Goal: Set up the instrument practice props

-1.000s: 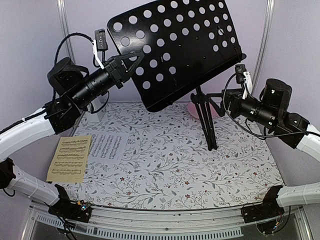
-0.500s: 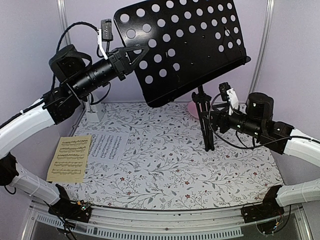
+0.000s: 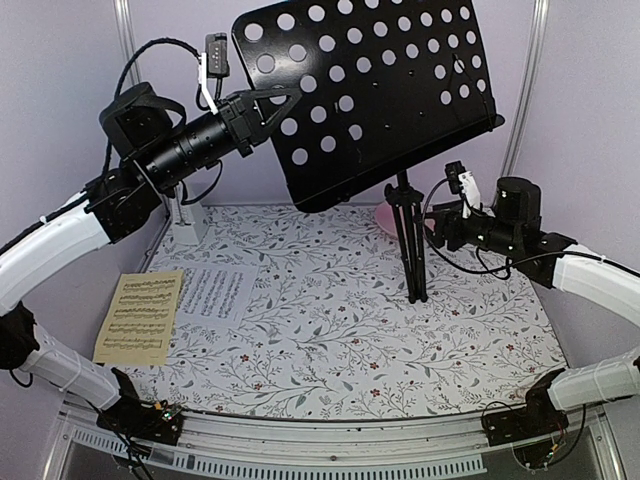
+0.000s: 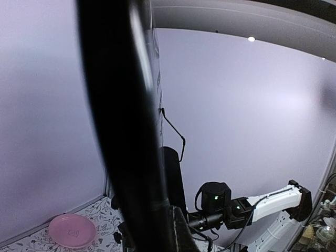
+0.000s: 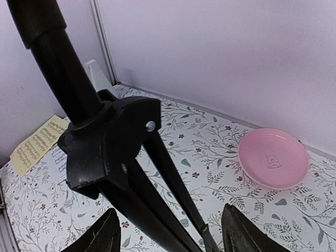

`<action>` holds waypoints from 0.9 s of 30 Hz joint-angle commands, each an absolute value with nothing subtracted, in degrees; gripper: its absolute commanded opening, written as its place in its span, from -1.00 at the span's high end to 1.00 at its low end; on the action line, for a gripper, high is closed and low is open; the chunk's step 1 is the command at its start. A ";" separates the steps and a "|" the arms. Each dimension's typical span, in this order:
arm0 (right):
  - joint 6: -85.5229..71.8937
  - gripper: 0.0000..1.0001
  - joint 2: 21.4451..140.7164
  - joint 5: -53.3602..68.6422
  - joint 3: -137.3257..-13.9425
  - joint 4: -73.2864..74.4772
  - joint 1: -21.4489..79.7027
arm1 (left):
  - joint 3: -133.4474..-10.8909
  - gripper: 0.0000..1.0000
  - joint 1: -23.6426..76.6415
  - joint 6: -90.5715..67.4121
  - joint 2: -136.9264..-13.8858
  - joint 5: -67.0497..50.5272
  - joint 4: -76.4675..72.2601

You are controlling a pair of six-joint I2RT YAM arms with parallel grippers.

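Observation:
The black perforated music stand [image 3: 380, 90] stands at the back, its desk tilted and its tripod legs [image 3: 415, 265] drawn close together on the table. My left gripper [image 3: 278, 106] is shut on the desk's left edge; in the left wrist view that edge [image 4: 121, 121] is a dark band down the middle. My right gripper [image 3: 433, 228] is open beside the post, and its fingers [image 5: 105, 236] straddle the tripod legs [image 5: 168, 189] without touching. The yellowish page [image 3: 140, 316] and the white page [image 3: 214, 292] lie flat at the left. The pale-grey metronome [image 3: 190, 222] stands at the back left, partly hidden by my left arm.
A pink round plate [image 5: 273, 157] lies behind the stand near the back wall and is mostly hidden in the top view [image 3: 384, 220]. Purple walls close in the back and sides. The floral tablecloth [image 3: 330, 330] covers the table.
My left gripper has lifted the desk up and to the right, setting the stand more upright. My right arm has swung left and down to the post, with its fingers now around the legs.

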State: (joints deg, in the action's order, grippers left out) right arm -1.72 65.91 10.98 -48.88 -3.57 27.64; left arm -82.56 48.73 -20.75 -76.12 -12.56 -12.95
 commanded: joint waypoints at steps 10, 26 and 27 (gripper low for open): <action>3.01 -0.23 71.25 22.82 -56.03 -4.70 27.42 | -89.94 1.00 47.94 -18.90 -76.85 -13.41 -24.77; 5.75 0.53 73.42 19.77 -58.18 -3.95 27.42 | -92.72 1.00 47.94 -19.42 -79.01 -14.24 -24.24; 5.86 0.53 73.27 19.75 -58.18 -3.89 27.47 | -92.84 1.00 47.90 -19.34 -79.10 -14.32 -24.28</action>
State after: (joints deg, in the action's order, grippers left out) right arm 5.89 73.01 20.38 -57.08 -3.77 27.57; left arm -87.92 48.34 -21.02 -80.42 -13.93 -11.51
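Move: The music stand's tripod hub lies close to the right gripper: about 5 cm to its left, 1 cm ahead and 3 cm higher. The leg ends hang some 6 cm back, 4 cm left and 15 cm below the hand; the stand's desk centre is about 17 cm left, 3 cm ahead and 22 cm up. The pink plate is roughly 50 cm ahead, 3 cm left, on the table. From the left gripper the hub is some 32 cm right, 10 cm ahead, 23 cm lower. Bring the half-open right gripper left about 3.5 cm to the hub, turning it some 10 degrees counter-clockwise, then raise it a little, ending roughly 2 cm higher. Close the fingers to about half their starting gap, one on each side of the hub just under the shaft, and pinch it. Meanwhile keep the left gripper's pinch on the desk's edge, easing that edge slightly right and forward. ##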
